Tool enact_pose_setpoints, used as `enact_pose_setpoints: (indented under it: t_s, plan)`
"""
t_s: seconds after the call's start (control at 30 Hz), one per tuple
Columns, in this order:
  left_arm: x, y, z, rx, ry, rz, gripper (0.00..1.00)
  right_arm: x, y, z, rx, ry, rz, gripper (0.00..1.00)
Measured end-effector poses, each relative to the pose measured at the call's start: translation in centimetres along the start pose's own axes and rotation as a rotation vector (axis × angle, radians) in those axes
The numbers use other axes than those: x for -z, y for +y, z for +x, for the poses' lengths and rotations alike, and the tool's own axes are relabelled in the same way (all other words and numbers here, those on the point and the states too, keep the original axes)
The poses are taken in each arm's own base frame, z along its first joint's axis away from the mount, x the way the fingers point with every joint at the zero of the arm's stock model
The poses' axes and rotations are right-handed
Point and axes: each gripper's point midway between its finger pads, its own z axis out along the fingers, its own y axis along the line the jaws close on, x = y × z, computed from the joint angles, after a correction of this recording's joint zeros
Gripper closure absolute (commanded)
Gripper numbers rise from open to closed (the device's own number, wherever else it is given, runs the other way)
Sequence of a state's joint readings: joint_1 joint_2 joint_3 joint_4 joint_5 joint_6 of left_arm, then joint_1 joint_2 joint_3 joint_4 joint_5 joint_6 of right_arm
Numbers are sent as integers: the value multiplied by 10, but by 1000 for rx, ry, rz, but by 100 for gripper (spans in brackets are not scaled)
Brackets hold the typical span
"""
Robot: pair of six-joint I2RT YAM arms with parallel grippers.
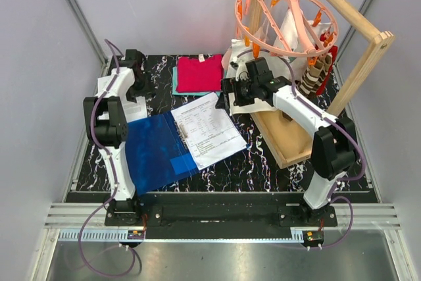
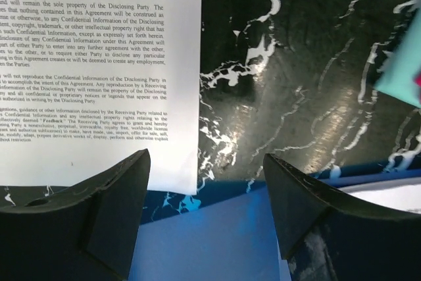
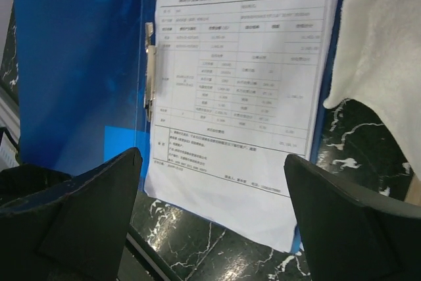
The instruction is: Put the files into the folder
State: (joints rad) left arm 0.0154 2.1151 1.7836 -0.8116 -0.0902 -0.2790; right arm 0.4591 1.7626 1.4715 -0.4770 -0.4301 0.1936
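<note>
The blue folder (image 1: 154, 149) lies open on the black marble table, its metal clip (image 3: 151, 77) along the spine. A printed file with a table (image 1: 209, 129) rests on its right half, the sheet's (image 3: 237, 83) lower corner hanging past the folder's edge. Another file (image 2: 99, 77) with dense text lies on the table just beyond the folder's corner (image 2: 217, 241). My left gripper (image 1: 139, 90) hovers open over that corner and sheet, holding nothing (image 2: 207, 182). My right gripper (image 1: 230, 95) stands wide open above the file's far edge, also holding nothing (image 3: 214, 182).
Folded red cloth (image 1: 198, 72) on teal cloth (image 2: 404, 70) lies at the back. A white cloth bag (image 3: 388, 37) sits right of the folder. A wooden rack (image 1: 365, 64) with a round pink peg hanger (image 1: 286, 21) stands at the right on a wooden base (image 1: 283, 139).
</note>
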Motion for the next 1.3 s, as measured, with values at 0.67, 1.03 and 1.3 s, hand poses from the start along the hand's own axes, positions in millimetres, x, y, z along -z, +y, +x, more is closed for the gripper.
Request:
enact_pose_setpoints:
  t_s: [0.67,1.03,1.3]
  plan:
    - [-42,35,35,-17,195,-32,53,-74,114,-1,99,50,-216,0]
    - [-41,34,36,-17,200,-8,71,-160,132,-25,-87,-1,-218,0]
    - [-34,20,44,1,212,74,70,-235,115,-68,-237,-132,-215,0]
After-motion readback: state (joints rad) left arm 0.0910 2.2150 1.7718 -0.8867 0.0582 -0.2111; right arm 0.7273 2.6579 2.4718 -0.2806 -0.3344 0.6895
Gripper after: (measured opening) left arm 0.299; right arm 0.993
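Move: The loose file's near right corner is just under my open left fingers, about 3 cm back, 2 cm left and 6 cm down. The filed papers in the open folder lie some 25 cm right and 9 cm back, the folder's blue flap about 20 cm back and 2 cm right, the red cloth stack about 19 cm ahead and 22 cm right. From my right hand that same corner is about 33 cm left, 4 cm ahead and 16 cm below. I lower my left hand about 5 cm, easing back and left and tilting some 10 degrees, then close its fingers on the file's near right corner and pinch it, finally drifting slightly right. Meanwhile my right hand, fingers still open, sweeps about 25 cm left, over the filed papers towards that corner, later also 9 cm forward and down 5 cm, rolling some 20 degrees. ##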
